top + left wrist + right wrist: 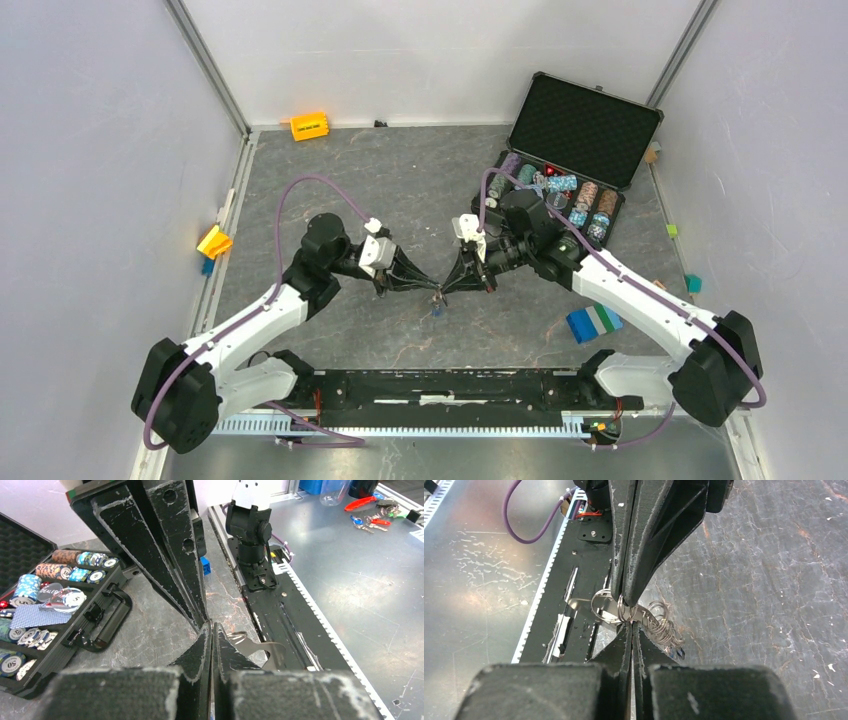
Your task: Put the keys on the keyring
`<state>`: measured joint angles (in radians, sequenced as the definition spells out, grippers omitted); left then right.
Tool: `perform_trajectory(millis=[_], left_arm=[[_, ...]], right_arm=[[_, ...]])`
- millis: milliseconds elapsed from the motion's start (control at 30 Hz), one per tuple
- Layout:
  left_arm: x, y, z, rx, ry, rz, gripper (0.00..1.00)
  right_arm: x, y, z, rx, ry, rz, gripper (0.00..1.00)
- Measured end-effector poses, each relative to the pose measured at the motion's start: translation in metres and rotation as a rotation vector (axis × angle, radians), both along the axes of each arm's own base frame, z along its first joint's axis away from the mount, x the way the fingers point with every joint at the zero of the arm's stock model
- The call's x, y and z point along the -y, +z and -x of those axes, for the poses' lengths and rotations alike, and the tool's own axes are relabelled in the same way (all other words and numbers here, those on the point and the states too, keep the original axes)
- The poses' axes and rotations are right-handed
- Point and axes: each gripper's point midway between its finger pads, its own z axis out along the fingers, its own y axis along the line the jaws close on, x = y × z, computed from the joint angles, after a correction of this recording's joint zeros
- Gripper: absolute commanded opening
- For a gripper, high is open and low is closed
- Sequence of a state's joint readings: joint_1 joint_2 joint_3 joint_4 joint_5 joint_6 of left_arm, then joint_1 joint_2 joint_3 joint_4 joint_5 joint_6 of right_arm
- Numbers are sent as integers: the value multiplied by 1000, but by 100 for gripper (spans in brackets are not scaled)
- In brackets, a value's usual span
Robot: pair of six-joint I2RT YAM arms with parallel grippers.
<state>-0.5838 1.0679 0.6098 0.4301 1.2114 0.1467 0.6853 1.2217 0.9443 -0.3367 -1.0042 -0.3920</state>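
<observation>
Both grippers meet tip to tip above the middle of the table. My left gripper is shut on the keyring, a flat grey metal piece with a hole that sticks out beside its right finger. A bunch of wire rings hangs from that piece. My right gripper is shut, its tips pinching the wire rings right at the left gripper's tips. A blue key dangles below the meeting point, and its head shows past the rings in the right wrist view. I cannot make out a black key.
An open black case of poker chips stands at the back right. An orange block lies by the back wall and a yellow block at the left edge. A blue-green-white block lies near the right arm.
</observation>
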Motion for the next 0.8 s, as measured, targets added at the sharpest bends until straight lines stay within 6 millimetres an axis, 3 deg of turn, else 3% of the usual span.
perform_trajectory(millis=[167,367,467,633,800], left_arm=[[0,-1,1,8,-4,15,2],[0,1,2,19,-8,25,2],[0,2,3,21,-13,27,2],[0,2,3,21,-13,27,2],[1,9,1,13,0,47,2]], right_arm=[[-4,-2,2,-29,17,-6,3],[-6,-4,3,-44,25,-2,34],[-4,-7,1,-26,15,13,42],[4,-5,-3,50,-24,34,44],[13,21,-4,175,-60,-9,39]])
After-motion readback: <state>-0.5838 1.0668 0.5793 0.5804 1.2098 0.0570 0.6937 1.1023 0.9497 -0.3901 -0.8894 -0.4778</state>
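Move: The ring being worked is at both hands' closed fingertips: about 1 cm to the right hand's left, and about 1 cm to the left hand's right, 1 cm below each. From the right hand, the flat metal plate hangs about 3 cm back, 2 cm left and 3 cm lower; the blue tag dangles straight below, about 8 cm down and 1 cm left. The right hand opens off the ring, then lifts away rightward about 3 cm; the left keeps its pinch. ##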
